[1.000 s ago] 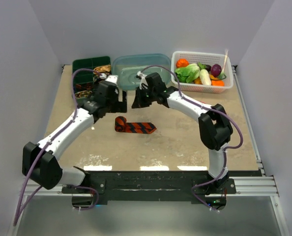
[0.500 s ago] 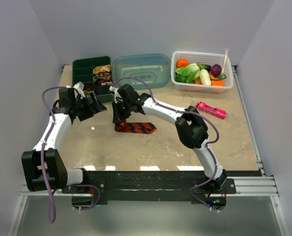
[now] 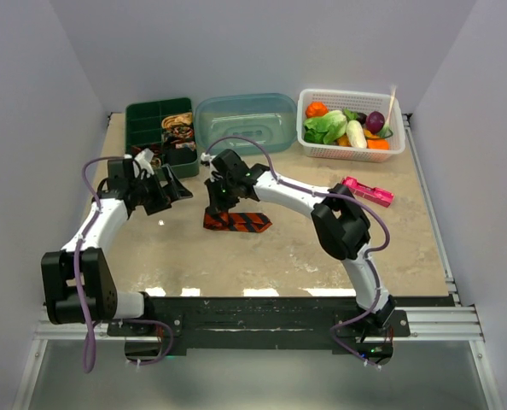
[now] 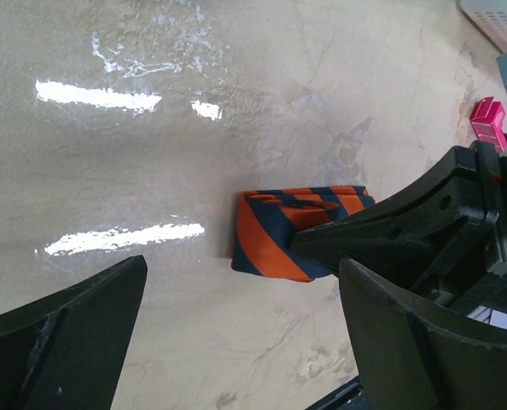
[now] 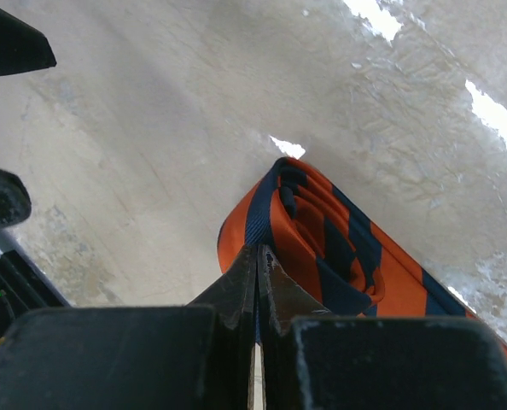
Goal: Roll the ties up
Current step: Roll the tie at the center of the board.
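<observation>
The orange tie [image 3: 241, 222] with dark diagonal stripes lies partly rolled on the table, its coil at the left end. My right gripper [image 3: 220, 199] is shut against the coil's outer layer. In the right wrist view its tips [image 5: 259, 253] press against the side of the tie [image 5: 330, 243]. My left gripper [image 3: 176, 190] is open and empty, left of the tie and apart from it. In the left wrist view the tie [image 4: 275, 239] lies beyond its spread fingers [image 4: 74, 337]. Small patterned tie coils [image 3: 178, 128] sit in the green box [image 3: 147, 115].
A blue translucent tub [image 3: 245, 120] stands at the back middle. A white basket [image 3: 392, 150] of toy vegetables stands at the back right. A pink flat gadget [image 3: 366, 191] lies to the right of the tie and also shows in the left wrist view [image 4: 491, 122].
Both grippers moved lower over the table. The left arm swung out to the left. The right gripper came down onto the tie's coiled left end and nudged it slightly right.
</observation>
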`<action>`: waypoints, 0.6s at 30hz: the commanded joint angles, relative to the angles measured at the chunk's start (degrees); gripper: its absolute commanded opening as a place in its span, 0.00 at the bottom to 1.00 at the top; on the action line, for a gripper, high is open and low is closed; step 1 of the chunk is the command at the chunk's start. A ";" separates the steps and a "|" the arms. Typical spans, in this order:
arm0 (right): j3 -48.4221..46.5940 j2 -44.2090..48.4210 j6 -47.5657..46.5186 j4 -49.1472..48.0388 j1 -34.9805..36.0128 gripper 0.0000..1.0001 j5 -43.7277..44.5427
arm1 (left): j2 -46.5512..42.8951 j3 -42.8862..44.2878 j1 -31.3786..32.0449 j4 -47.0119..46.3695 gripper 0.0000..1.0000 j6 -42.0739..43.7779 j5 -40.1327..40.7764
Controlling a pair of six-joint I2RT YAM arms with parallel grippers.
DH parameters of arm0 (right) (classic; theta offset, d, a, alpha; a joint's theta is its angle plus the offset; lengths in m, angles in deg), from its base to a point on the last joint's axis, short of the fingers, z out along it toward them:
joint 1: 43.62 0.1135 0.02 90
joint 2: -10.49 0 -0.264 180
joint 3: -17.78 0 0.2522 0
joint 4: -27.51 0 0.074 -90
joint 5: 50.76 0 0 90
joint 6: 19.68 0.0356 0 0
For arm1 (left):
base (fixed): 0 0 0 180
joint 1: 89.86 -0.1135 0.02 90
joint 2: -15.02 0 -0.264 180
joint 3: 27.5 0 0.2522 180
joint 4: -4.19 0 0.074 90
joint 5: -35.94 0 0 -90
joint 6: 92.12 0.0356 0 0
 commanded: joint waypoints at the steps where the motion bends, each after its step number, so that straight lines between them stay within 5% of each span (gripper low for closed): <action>1: 2.63 4.46 -1.21 -0.11 0.00 0.00 2.68 | 0.62 -1.27 -0.28 -3.24 1.00 0.03 -2.48; 18: 10.45 7.54 -2.00 -0.99 -1.40 0.00 7.35 | 9.57 -8.83 9.12 -23.18 1.00 -6.38 -9.87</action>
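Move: The tie's roll lies about 10 cm to the right of the left hand, 2 cm back and 6 cm below it. The right hand's shut fingertips are already at its far upper edge, its middle some 2 cm back of them and 2 cm lower. From there the flat tail runs right to the tie's tip, about 17 cm right of the right hand and 3 cm back. The green tray stands roughly 20 cm ahead of the left hand and 6 cm left. On the tie's roll the right hand keeps its shut fingertips at the far upper edge and sweeps about 4 cm right, along the tail, sinking slightly. The left hand, fingers still wide open, first sinks, then swings right towards the roll's left side, some 5 cm each way, drawing back a little and turning about 10 degrees clockwise; whether its fingers touch the tie can't be seen. ##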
